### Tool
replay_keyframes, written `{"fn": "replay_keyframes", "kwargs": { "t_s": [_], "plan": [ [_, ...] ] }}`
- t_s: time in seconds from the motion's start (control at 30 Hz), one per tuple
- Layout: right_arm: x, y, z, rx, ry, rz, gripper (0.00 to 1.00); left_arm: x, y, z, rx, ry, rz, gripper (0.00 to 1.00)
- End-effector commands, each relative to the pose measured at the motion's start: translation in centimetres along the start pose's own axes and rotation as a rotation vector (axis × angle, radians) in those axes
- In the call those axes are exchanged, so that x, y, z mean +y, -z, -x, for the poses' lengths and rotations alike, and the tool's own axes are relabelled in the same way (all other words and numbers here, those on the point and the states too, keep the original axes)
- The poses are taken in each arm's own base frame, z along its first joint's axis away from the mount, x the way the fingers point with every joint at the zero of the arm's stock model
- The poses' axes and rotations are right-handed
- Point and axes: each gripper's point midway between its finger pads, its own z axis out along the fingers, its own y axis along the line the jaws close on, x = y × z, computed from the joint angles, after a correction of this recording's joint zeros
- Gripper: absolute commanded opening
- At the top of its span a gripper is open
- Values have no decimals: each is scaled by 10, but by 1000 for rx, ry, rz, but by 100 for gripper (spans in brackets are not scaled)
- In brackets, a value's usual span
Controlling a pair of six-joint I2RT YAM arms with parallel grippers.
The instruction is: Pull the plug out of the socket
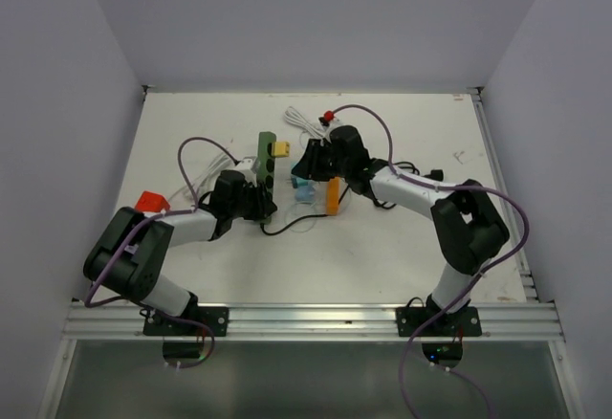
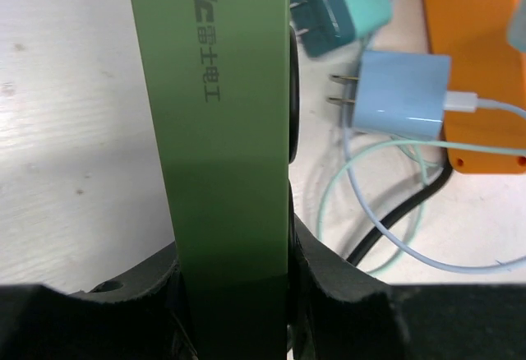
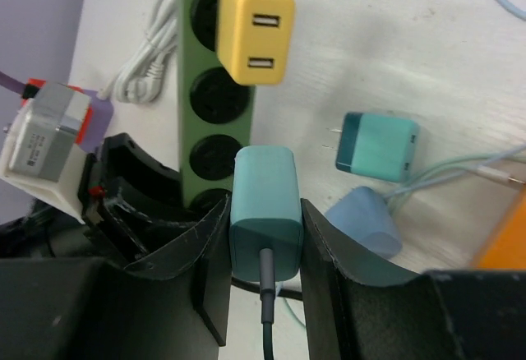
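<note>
The green power strip (image 1: 267,163) lies lengthwise mid-table. A yellow plug (image 3: 251,31) sits in its far socket, and the other three sockets look empty. My left gripper (image 2: 234,294) is shut on the strip's near end (image 2: 226,130), one finger on each long side; it also shows in the top view (image 1: 258,199). My right gripper (image 3: 265,237) is shut on a teal plug (image 3: 263,200) with a dark cable, held in the air to the right of the strip. Its prongs are hidden. The right gripper also shows in the top view (image 1: 304,163).
A loose teal plug (image 3: 376,148) and a light-blue plug (image 3: 366,224) with pale cables lie right of the strip. The orange strip (image 1: 333,194) lies just right of them. A white cord coil (image 1: 301,121) is at the back, and a red block (image 1: 150,201) is at the left.
</note>
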Motion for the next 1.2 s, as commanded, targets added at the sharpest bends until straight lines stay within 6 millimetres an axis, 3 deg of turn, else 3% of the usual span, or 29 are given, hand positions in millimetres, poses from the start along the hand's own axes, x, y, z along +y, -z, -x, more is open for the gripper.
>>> {"fn": "replay_keyframes", "kwargs": {
  "t_s": [0.0, 0.17, 0.33, 0.47, 0.6, 0.67, 0.83, 0.93, 1.17],
  "plan": [
    [0, 16, 18, -30, 41, -68, 2, 18, 5, 39, -126, -21, 138, 0],
    [-5, 14, 6, -13, 38, -57, 6, 5, 6, 40, -130, -36, 64, 0],
    [-25, 8, -10, 29, 33, -114, 12, -4, 7, 42, -141, -56, 20, 0],
    [-44, 6, -28, 63, 5, -146, 23, -9, 5, 40, -131, -65, -3, 0],
    [-56, 5, -32, 65, -22, -172, 33, -9, 5, 39, -126, -72, -1, 0],
    [-59, 6, -32, 68, -23, -175, 46, -11, 6, 42, -134, -76, -5, 0],
    [-55, 14, -20, 40, 0, -166, 68, -15, 8, 44, -145, -97, -6, 0],
    [-40, 22, -6, 7, 35, -120, 80, -17, 8, 42, -137, -98, -17, 0],
    [-9, 30, 32, -80, 7, 12, 86, -25, 7, 42, -137, -112, -50, 0]
  ]
}}
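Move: The plug in the right hand is already out of the socket. Its drop spot, the blue plug on the table, lies about 4 cm right of the right hand, level fore-and-aft and some 10 cm below. The loose teal plug sits 3 cm farther out than the blue plug and 3 cm to its left; the orange strip is about 8 cm to the blue plug's right. From the left hand, the blue plug is about 5 cm ahead, 11 cm right, slightly below. Still pinching the teal plug, the right hand sinks about 6 cm and shifts some 4 cm to its right, down onto the blue plug. There the fingers open wide and let go, and the hand rises about 4 cm, almost straight up. The left hand keeps its grip on the green socket strip, staying within about a centimetre. ##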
